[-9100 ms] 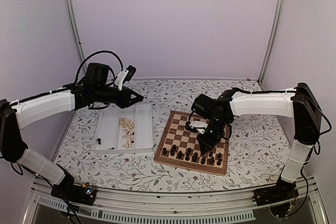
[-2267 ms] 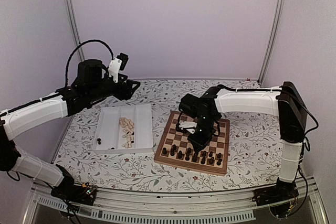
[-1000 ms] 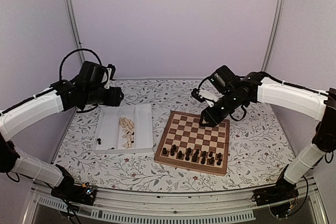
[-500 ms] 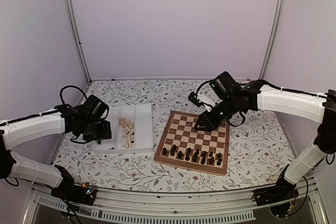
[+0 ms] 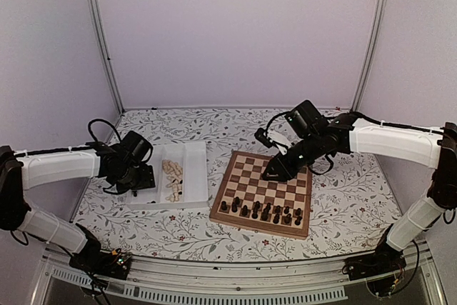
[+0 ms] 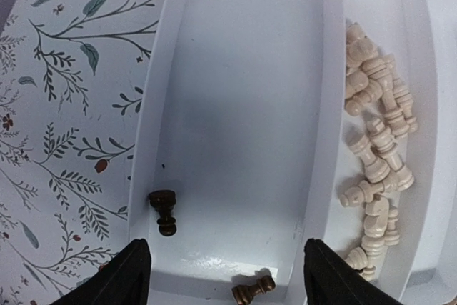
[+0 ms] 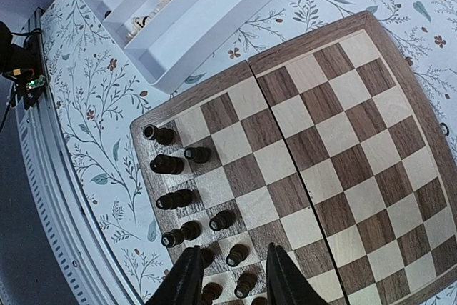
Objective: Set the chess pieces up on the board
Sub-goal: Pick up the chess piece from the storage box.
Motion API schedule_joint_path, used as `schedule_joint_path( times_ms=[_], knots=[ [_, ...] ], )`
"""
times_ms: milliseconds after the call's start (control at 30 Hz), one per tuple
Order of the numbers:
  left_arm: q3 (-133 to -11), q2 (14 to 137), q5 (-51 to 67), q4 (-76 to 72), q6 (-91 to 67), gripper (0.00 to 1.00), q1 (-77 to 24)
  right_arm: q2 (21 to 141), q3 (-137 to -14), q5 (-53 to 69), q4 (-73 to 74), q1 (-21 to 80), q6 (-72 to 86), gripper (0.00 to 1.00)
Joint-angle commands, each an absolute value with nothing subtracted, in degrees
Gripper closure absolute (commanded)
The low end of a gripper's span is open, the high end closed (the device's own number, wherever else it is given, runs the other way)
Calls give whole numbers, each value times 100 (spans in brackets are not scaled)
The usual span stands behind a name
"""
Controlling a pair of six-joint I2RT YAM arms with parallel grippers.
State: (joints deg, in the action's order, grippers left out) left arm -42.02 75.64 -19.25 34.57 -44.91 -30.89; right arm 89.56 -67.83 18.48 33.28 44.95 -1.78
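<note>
The board (image 5: 287,189) lies right of centre, with several dark chess pieces (image 5: 260,211) standing in its two near rows. My right gripper (image 5: 272,172) hangs above the board's middle; in the right wrist view it (image 7: 234,280) is open and holds nothing, with the dark pieces (image 7: 168,164) below it. My left gripper (image 6: 225,280) is open low over the white tray's (image 6: 243,105) left compartment. Two dark pieces lie there on their sides, one (image 6: 164,212) by the left wall and one (image 6: 253,291) between the fingers. Pale pieces (image 6: 378,148) are heaped in the neighbouring compartment.
The white tray (image 5: 194,169) sits left of the board on a floral cloth (image 5: 343,198). Pale walls with metal posts close in the back and sides. A metal rail (image 5: 228,276) runs along the near edge.
My left arm has dropped from high at the back left down into the tray, and its jaws have widened. My right arm has lifted off the near rows toward the board's far edge.
</note>
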Motion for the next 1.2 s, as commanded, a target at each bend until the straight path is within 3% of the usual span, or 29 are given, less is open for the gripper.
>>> schedule_joint_path(
  times_ms=[0, 633, 1167],
  knots=[
    [-4000, 7734, -1941, 3004, -4550, 25, -2801, 8821, -6727, 1975, 3188, 4503, -230, 67],
    [-3884, 8589, -1775, 2379, -4712, 28, -2533, 8948, -6611, 2168, 3129, 4498, -155, 68],
    [-4202, 9174, -1822, 2032, -4243, 46, -2396, 9061, -6560, 2359, 3050, 4509, -27, 69]
  ],
)
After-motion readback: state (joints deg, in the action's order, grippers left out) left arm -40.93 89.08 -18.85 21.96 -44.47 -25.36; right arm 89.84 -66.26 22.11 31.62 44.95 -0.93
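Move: The dark chess piece I'm after lies on the box floor about 3 cm to my left hand's left, some 2 cm ahead and 5 cm down, with the box's left wall another 2 cm or so left of it. A second dark piece lies about 5 cm right of it and 4 cm nearer me; the light pieces are heaped 11 cm right and 6 cm beyond it. From my right hand the target is roughly 45 cm left, 3 cm farther out and 13 cm down. With fingers wide, I drop my left hand about 5 cm into the box's left compartment, shifting it 1.5 cm left at first so the left finger comes down on the wall side of the dark piece. Near the floor I stop sinking, ease forward about 2 cm and start closing, the left finger sweeping the piece in from the wall; my fingers stay well apart. ##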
